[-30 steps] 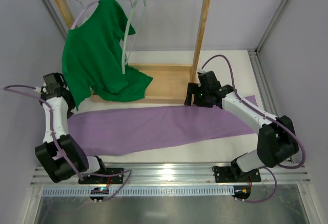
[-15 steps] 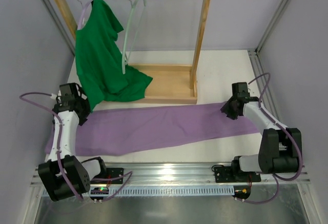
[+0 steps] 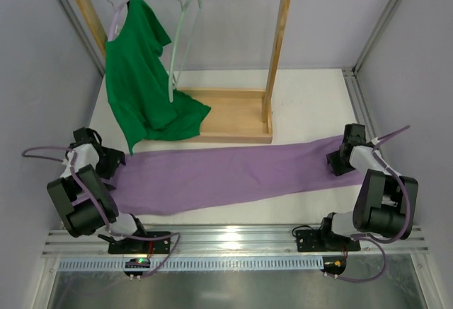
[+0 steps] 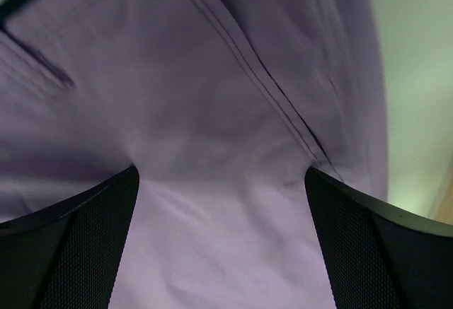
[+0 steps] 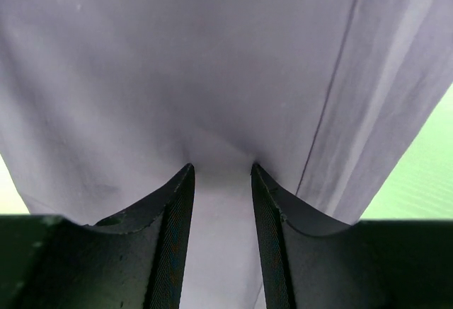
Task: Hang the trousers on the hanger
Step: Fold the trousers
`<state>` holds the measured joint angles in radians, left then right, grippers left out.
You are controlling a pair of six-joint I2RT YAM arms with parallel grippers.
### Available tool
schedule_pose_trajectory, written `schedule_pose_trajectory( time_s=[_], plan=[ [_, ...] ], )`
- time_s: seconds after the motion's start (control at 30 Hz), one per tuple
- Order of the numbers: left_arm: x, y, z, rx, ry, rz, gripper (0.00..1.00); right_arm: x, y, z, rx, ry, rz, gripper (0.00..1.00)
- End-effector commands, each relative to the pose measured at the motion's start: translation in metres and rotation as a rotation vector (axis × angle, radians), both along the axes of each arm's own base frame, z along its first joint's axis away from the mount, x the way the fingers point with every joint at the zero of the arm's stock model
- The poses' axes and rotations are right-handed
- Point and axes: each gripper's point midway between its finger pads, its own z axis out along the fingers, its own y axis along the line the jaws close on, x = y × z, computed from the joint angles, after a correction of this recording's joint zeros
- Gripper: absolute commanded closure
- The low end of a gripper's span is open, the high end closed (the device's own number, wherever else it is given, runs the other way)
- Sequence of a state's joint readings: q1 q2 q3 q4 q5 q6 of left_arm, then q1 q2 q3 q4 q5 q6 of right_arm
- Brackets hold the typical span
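Observation:
The lilac trousers (image 3: 226,171) lie stretched left to right across the table in front of the rack. My left gripper (image 3: 110,164) is down at their left end, and in the left wrist view it (image 4: 221,175) stands wide open with trouser fabric (image 4: 212,76) spanning the gap. My right gripper (image 3: 334,162) is at their right end. In the right wrist view it (image 5: 222,167) is part open over the fabric (image 5: 177,61). The pale grey-green hanger (image 3: 180,40) hangs bare from the rack's top bar.
A wooden rack (image 3: 233,114) stands behind the trousers, its base just beyond their far edge. A dark green T-shirt (image 3: 141,83) on a lavender hanger drapes down to the rack's base at the left. Metal frame posts border the table on both sides.
The right arm swung outward, and both arms came down to the two ends of the trousers. The right gripper's jaws narrowed over the fabric. The green shirt settled back after the left arm left it.

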<state>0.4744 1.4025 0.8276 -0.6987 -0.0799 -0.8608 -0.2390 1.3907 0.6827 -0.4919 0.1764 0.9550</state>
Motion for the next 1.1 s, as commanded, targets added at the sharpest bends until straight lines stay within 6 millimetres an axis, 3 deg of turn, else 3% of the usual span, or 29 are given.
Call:
schedule_pose_trajectory(
  time_s=[0.0, 0.2, 0.27, 0.33, 0.4, 0.5, 0.57, 0.67, 0.8, 0.93, 1.07],
  plan=[
    [0.000, 0.007, -0.017, -0.061, 0.023, 0.054, 0.00, -0.052, -0.029, -0.025, -0.075, 0.166, -0.143, 0.58],
    [0.009, 0.017, -0.030, -0.066, 0.047, 0.096, 0.00, -0.064, -0.041, -0.007, -0.134, 0.144, -0.188, 0.56],
    [0.027, 0.018, -0.027, -0.100, 0.021, 0.080, 0.00, -0.066, -0.045, 0.003, -0.152, 0.104, -0.210, 0.54],
    [0.028, 0.017, -0.037, -0.133, 0.072, 0.070, 0.00, -0.064, -0.048, 0.009, -0.159, 0.066, -0.224, 0.53],
    [0.041, 0.018, -0.034, -0.154, 0.042, 0.047, 0.00, -0.060, -0.049, 0.015, -0.164, 0.048, -0.201, 0.53],
    [0.054, 0.016, -0.023, -0.157, -0.029, 0.017, 0.00, -0.042, -0.044, 0.022, -0.138, -0.027, -0.114, 0.53],
    [0.064, 0.018, -0.006, -0.138, -0.109, 0.000, 0.00, -0.009, -0.022, 0.029, -0.062, -0.177, 0.096, 0.53],
    [0.081, 0.016, 0.024, -0.119, -0.223, -0.060, 0.00, 0.013, -0.001, 0.045, -0.016, -0.309, 0.268, 0.50],
    [0.086, 0.017, 0.057, -0.018, -0.289, -0.114, 0.00, 0.022, -0.012, 0.070, -0.074, -0.321, 0.269, 0.45],
    [0.078, 0.014, 0.070, 0.025, -0.297, -0.116, 0.00, 0.022, -0.039, 0.074, -0.121, -0.301, 0.218, 0.42],
    [0.070, 0.017, 0.090, 0.091, -0.329, -0.128, 0.00, 0.009, -0.058, 0.085, -0.084, -0.408, 0.086, 0.26]
  ],
)
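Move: The trousers lie flat along the table in one long strip. Their waist end is about 4 cm behind and 3 cm below the open left hand, some 1 cm to its left; the leg ends are level with the right fingers, about 4 cm to their right. The hanging green shirt's lower tip is 5 cm ahead and 6 cm right of the left hand. From the right hand, the rack's near right foot is about 8 cm ahead and 21 cm left. The trousers' leg end, already under the right fingertips, is dragged back about 5 cm and to the right; that hand then comes forward again, rising clear and drifting right as its fingers open wider. Over the waist end the open left hand dips a few centimetres, slides forward towards the rack and lifts away, its fingers tipping outward. ##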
